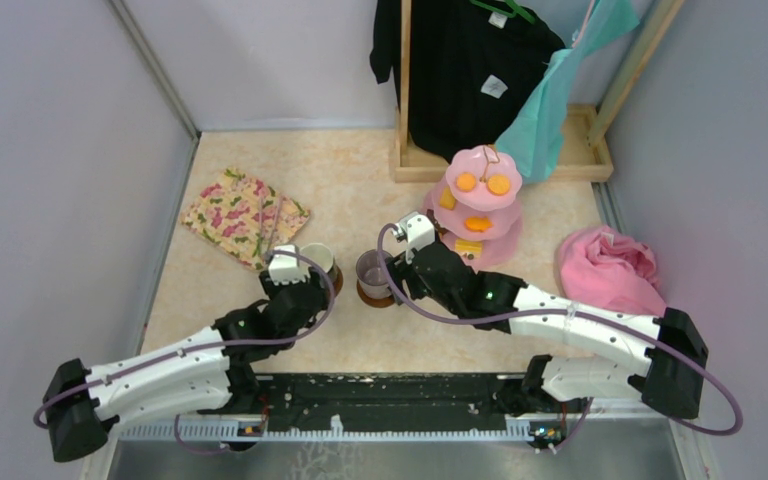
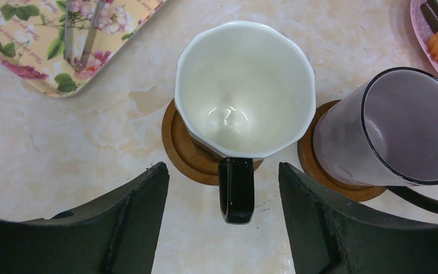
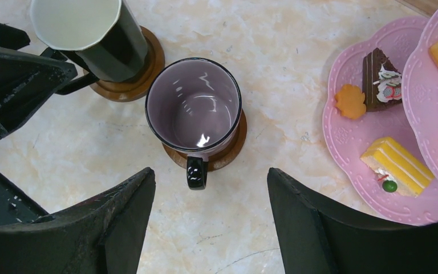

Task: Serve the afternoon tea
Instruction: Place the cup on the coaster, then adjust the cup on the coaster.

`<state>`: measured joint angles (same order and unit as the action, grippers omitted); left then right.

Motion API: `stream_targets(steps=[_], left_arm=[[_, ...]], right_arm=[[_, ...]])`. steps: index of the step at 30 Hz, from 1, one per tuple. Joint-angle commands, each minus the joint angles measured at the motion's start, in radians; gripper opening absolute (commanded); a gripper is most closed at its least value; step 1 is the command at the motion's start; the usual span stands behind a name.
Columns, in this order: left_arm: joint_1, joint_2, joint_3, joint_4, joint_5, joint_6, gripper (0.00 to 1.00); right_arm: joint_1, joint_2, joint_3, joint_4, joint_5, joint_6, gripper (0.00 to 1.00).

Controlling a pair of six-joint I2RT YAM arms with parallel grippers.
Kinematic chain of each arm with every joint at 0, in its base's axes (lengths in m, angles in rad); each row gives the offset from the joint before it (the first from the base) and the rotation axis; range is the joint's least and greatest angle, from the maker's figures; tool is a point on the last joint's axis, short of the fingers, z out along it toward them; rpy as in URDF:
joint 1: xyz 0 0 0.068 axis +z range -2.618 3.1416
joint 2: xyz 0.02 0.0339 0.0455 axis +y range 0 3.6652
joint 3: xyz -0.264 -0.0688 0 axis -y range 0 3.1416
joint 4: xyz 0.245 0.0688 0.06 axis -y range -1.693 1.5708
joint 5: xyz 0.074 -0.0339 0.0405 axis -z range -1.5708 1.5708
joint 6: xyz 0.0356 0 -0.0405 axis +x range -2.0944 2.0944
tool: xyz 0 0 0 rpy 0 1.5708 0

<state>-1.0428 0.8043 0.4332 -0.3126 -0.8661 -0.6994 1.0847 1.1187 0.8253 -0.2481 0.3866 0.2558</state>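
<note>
The black mug (image 2: 244, 91), white inside, stands upright on a round brown coaster (image 2: 189, 153); its handle points between the jaws of my left gripper (image 2: 223, 171), which is open and touches nothing. To its right the purple mug (image 3: 194, 105) sits on a second coaster (image 3: 228, 153), handle toward my right gripper (image 3: 211, 174), also open and empty. The pink three-tier stand (image 1: 480, 205) stands right of the mugs and carries orange snacks (image 1: 482, 184), a yellow cake slice (image 3: 396, 165) and a brown cake slice (image 3: 379, 77).
The flower-patterned tray (image 1: 245, 215) lies left of the mugs with metal tongs (image 2: 80, 34) on it. A pink cloth (image 1: 608, 268) is bunched at the right. A wooden rack with a black shirt (image 1: 475, 70) stands at the back.
</note>
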Motion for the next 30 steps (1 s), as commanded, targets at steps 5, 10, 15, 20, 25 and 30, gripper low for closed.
stream_targets(steps=[5,10,15,20,25,30], left_arm=[[-0.005,-0.095,0.136,-0.077,-0.113,-0.017,0.77],[-0.005,-0.094,0.226,0.258,-0.221,0.331,0.99],[-0.003,-0.004,0.283,0.782,-0.22,0.813,0.99],[0.082,0.051,0.322,0.76,-0.164,0.792,0.99],[0.33,0.02,0.307,0.543,0.052,0.461,0.99],[0.459,0.043,0.315,0.523,0.16,0.359,0.99]], right_arm=[[0.014,-0.031,0.023,0.039,-0.003,0.003,0.73],[0.013,0.015,0.082,0.057,0.048,-0.014,0.73],[0.014,0.118,0.212,0.037,0.103,-0.053,0.73],[0.014,0.151,0.187,0.029,0.07,-0.022,0.73],[0.014,0.153,0.102,0.029,0.034,0.014,0.72],[0.014,0.183,0.047,0.051,-0.001,0.051,0.68]])
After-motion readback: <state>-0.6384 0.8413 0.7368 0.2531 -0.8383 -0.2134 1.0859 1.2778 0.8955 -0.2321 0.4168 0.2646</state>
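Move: The white cup stands on its coaster, its middle about 5 cm ahead of the open left hand and 2 cm lower, with its handle between the fingertips. From the left hand, the purple cup is some 13 cm right and 4 cm ahead, and the floral tray about 20 cm ahead and 16 cm left. From the right hand, the purple cup's middle is about 4 cm ahead, 5 cm left and 8 cm below. The white cup lies roughly 6 cm ahead and 17 cm left of the right hand, the cake stand 17 cm ahead and 17 cm right. The left hand, already free of the white cup's handle, rises fast by about 22 cm away from it, opens fully and tips its fingers up some 30 degrees, then runs forward and to the left at that height while turning a little counter-clockwise. The right hand starts later, its fingers staying open: it first lifts forward and left, then reverses and sinks about 5 cm from that high point towards the purple cup, easing slightly back, so that it ends a little lower and nearer without visible contact. ##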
